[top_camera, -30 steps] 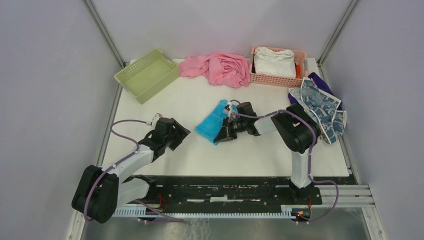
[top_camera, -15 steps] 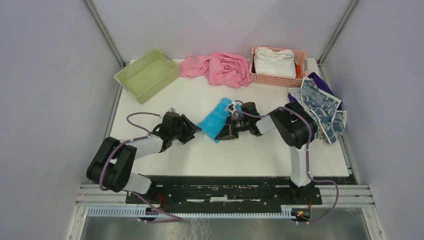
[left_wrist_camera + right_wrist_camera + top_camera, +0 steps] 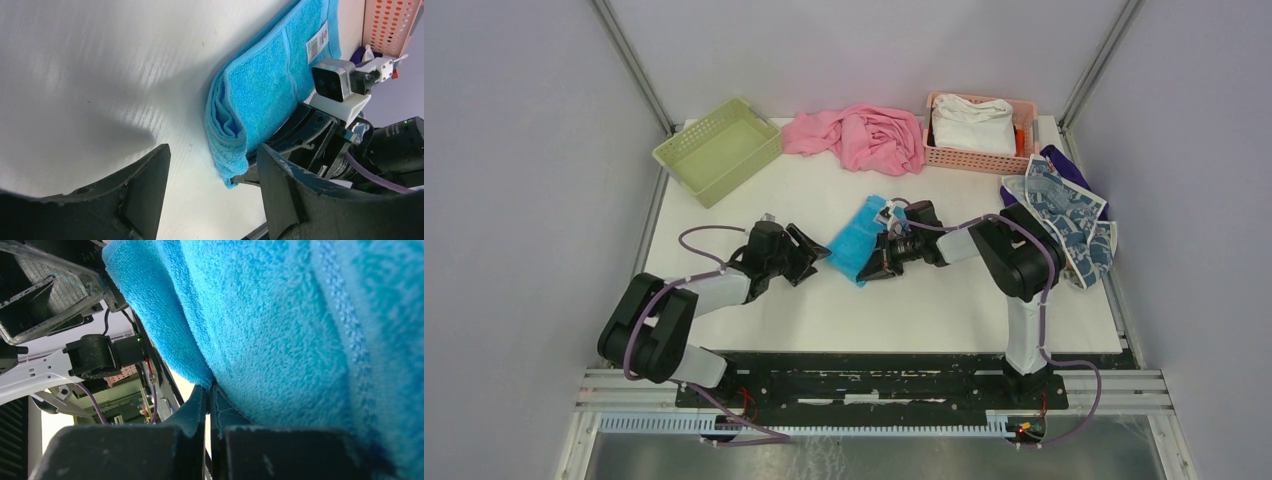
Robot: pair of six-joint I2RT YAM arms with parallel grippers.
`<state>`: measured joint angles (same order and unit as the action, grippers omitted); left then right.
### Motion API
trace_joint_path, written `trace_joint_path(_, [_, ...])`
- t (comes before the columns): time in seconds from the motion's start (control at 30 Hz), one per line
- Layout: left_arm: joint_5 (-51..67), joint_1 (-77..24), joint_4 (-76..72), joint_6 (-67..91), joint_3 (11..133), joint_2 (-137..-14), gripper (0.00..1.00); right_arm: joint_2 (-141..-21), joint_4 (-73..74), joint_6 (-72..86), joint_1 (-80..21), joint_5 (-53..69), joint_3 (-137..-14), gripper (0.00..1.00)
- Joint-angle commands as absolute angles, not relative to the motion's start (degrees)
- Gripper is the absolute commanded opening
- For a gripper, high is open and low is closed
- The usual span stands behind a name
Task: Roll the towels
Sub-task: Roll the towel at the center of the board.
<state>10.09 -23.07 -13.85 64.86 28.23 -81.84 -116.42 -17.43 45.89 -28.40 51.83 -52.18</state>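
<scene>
A bright blue towel (image 3: 854, 240) lies partly rolled at mid-table, its loose fold (image 3: 235, 130) curling over the right arm's fingers. My right gripper (image 3: 871, 268) is shut, its tips (image 3: 207, 390) pinching the towel's near edge (image 3: 200, 372). My left gripper (image 3: 814, 253) hangs open just left of the towel, its jaws wide apart (image 3: 212, 155) with nothing between them, a short way from the roll's end. A white towel with dark blue print (image 3: 1064, 215) lies crumpled at the table's right edge.
A green basket (image 3: 719, 148) stands at the back left. A pink cloth (image 3: 864, 135) lies at the back middle. A pink basket (image 3: 980, 158) at the back right holds a white cloth (image 3: 972, 122). A purple cloth (image 3: 1064, 160) peeks out beside the printed towel.
My left arm has swung in from the near left up to the blue towel's left end. The towel has drawn in narrower over the right gripper, which stays shut.
</scene>
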Motion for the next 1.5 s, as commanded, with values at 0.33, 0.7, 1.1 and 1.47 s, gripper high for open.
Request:
trace_joint_path(0.33, [5.71, -23.24, -9.88, 70.99, 34.98, -88.51, 0.52, -110.92, -3.92, 33.61, -31.43, 45.18, -57.13, 0.05])
trace_joint_path(0.7, [5.24, -24.39, -6.83, 70.96, 37.18, -90.51, 0.31, -106.32, 6.6, 23.01, -36.61, 34.12, -61.15, 0.1])
trace_joint_path(1.1, [2.55, -24.42, 3.26, 72.66, 37.82, -85.46, 0.03, -96.38, 12.72, 6.44, -47.8, 12.54, -63.5, 0.55])
trace_joint_path(1.47, [2.2, -24.42, 8.23, 75.14, 38.1, -83.15, 0.03, -100.6, 11.95, -1.1, -57.84, 0.28, -66.52, 0.61])
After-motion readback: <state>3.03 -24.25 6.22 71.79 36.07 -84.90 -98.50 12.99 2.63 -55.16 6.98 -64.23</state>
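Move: The left corner of the folded blue towel's near end lies about 3 cm to the left hand's right, 2 cm ahead and 3 cm lower. Beyond stand the pink towel, some 28 cm ahead and 10 cm right of that hand, and the green basket, 27 cm ahead and 20 cm left. The right hand already grips the near end; the left corner is about 5 cm to its left, 3 cm ahead and level with it. The left hand sinks nearly 3 cm, easing forward at first, and shuts its wide-open fingers on the near end's left corner, then keeps that pinch while drawing it about 2 cm back and 2 cm left. The right hand, still holding the near end, creeps some 2 cm back and 1 cm left, then opens, comes free and rises about 5 cm while going on left and a little back, its wrist turning some 65 degrees so the fingers point more steeply down over the towel. ##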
